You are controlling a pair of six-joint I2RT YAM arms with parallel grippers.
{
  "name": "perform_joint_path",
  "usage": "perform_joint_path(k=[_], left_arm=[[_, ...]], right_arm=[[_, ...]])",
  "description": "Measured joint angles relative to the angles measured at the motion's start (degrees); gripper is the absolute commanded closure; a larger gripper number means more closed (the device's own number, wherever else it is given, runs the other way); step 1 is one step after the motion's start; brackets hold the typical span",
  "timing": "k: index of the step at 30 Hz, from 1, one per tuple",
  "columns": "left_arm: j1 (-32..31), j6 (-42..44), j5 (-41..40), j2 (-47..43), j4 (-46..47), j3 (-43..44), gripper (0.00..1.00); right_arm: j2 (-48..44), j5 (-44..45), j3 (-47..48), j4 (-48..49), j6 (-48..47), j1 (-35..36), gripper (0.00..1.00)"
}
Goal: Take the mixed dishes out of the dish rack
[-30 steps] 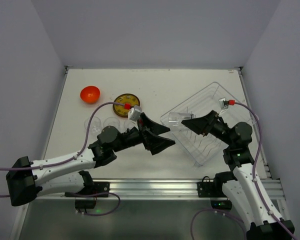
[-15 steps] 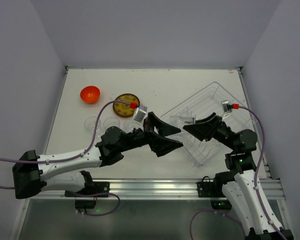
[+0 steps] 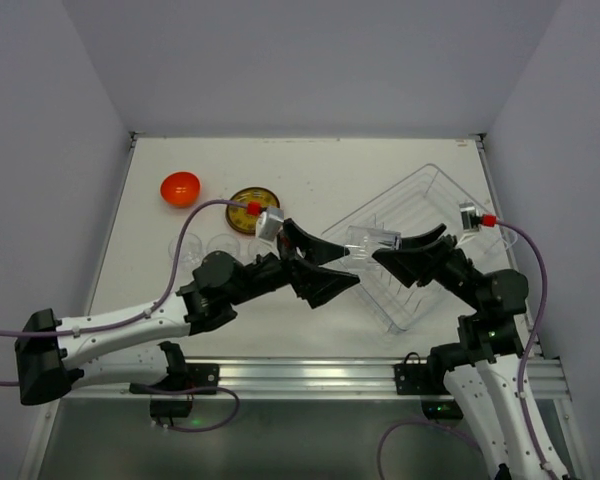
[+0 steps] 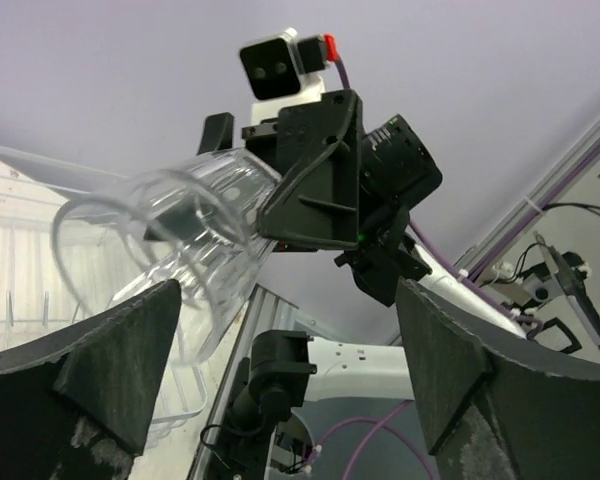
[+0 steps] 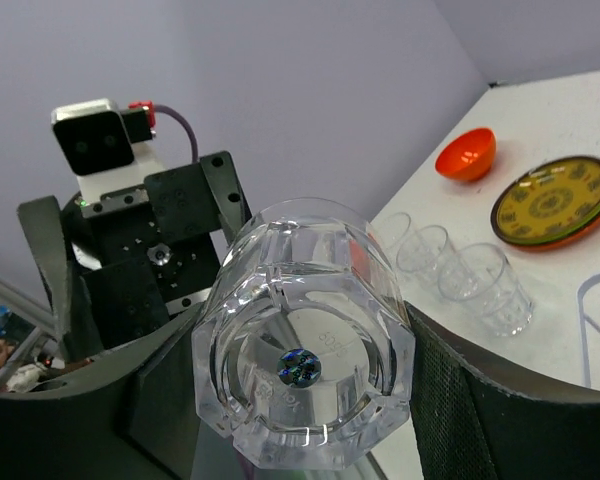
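My right gripper point(image 3: 382, 246) point(image 5: 305, 372) is shut on a clear plastic cup point(image 3: 370, 239) point(image 5: 305, 360), held on its side in the air at the left edge of the dish rack point(image 3: 427, 178). The cup's base faces the right wrist camera. My left gripper point(image 3: 353, 270) point(image 4: 288, 292) is open just left of the cup point(image 4: 175, 250); the cup's mouth end lies by its left finger point(image 4: 110, 370), and I cannot tell whether they touch. An orange-red bowl point(image 3: 180, 187) point(image 5: 467, 155), a brown-yellow patterned plate point(image 3: 246, 204) point(image 5: 553, 200) and three clear cups point(image 3: 223, 245) point(image 5: 485, 285) sit on the table.
The rack lies at an angle at the right of the table, its thin upright dividers point(image 3: 410, 290) showing through its open wire walls. The table's metal front rail point(image 3: 300, 375) runs between the two arm bases. Grey walls close in the left, back and right sides.
My left gripper moved right toward the cup, then back left a little, and stayed wide open. The right wrist swung back to the right while the held cup shifted slightly right.
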Motion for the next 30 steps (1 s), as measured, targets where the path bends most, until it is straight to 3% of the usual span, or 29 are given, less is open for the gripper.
perform_joint_path(k=[1, 2, 5, 6, 7, 8, 10, 11, 12, 13, 14, 16, 18, 23, 27, 30], left_arm=[[0.0, 0.0, 0.39, 1.25, -0.07, 0.66, 0.15], [0.0, -0.02, 0.94, 2.54, -0.13, 1.42, 0.29], [0.42, 0.68, 1.51, 5.35, -0.28, 2.49, 0.55], [0.5, 0.52, 1.88, 6.12, -0.07, 2.54, 0.72], [0.5, 0.22, 2.45, 6.78, 0.13, 2.54, 0.81], [0.59, 0.22, 2.91, 7.28, 0.2, 2.56, 1.0], [0.57, -0.37, 5.22, 7.74, 2.16, 2.62, 1.0], [0.5, -0.31, 6.25, 7.54, 2.6, 2.64, 1.0], [0.44, -0.13, 6.91, 7.43, 2.82, 2.64, 1.0], [0.44, 0.33, 7.23, 7.39, 2.91, 2.64, 1.0], [0.44, 0.98, 7.26, 7.28, 2.45, 2.64, 1.0], [0.31, 3.52, 5.33, 6.64, -2.25, 3.52, 1.0], [0.07, 7.06, 0.59, 5.35, -12.11, 5.81, 1.0], [0.0, 13.97, -15.82, 3.45, -44.65, 16.48, 1.0], [0.09, 14.97, -23.43, 7.45, -65.77, 23.89, 1.0], [0.09, 14.99, -25.99, 12.24, -77.22, 25.07, 1.0]], right_arm=[[0.79, -1.14, -0.83, 1.11, 0.5, -0.02, 1.0], [1.46, -1.84, -1.73, 1.92, 1.03, -0.02, 1.0], [2.25, -3.98, -3.17, 3.56, 2.19, -0.04, 1.0], [2.25, -4.59, -3.19, 3.98, 2.36, -0.09, 1.0], [2.16, -5.35, -3.26, 4.9, 2.34, -0.09, 1.0], [2.1, -5.92, -3.34, 6.19, 2.62, -0.07, 1.0], [2.08, -7.52, -4.33, 10.14, 4.57, -0.17, 0.97], [2.16, -8.24, -4.92, 12.57, 5.68, -0.13, 0.89], [2.19, -8.55, -5.55, 14.86, 6.75, -0.15, 0.74], [2.34, -8.79, -6.32, 16.98, 7.32, -0.13, 0.1], [2.56, -8.94, -6.95, 18.47, 7.82, -0.15, 0.01], [2.99, -9.86, -6.82, 14.6, 4.15, -0.17, 0.01], [3.13, -5.9, -4.17, 2.95, -3.5, -0.02, 0.01], [1.25, 19.91, 6.16, -25.11, -17.25, -0.17, 0.01], [-2.12, 29.66, 8.46, -35.01, -22.62, -0.35, 0.01], [-1.25, 31.21, 8.63, -38.23, -24.65, -0.35, 0.01]])
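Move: The glass is still in the right fingers, its open rim facing the open left fingers; its middle lies about 7 cm right of and 5 cm ahead of the left hand, roughly level. The plate stack is some 35 cm ahead and 22 cm left, and the nearest unloaded glass 26 cm ahead and 19 cm left, both on the table about 35 cm below. From the right hand, the glass's middle is about 4 cm left and 2 cm ahead; the rack's middle is roughly 22 cm ahead, 15 cm right and 31 cm below. The left hand slides about 3 cm right onto the glass and closes on its rim, pinching the wall, while the right hand keeps hold of the base end and eases a little back and left, then opens and lets go. The left hand then carries the glass down some 15 cm and left about 11 cm, somewhat forward too, towards the unloaded glasses, tipping its fingers steeply down, as the empty right hand swings away some 10 cm right, forward and down, turning clockwise. ##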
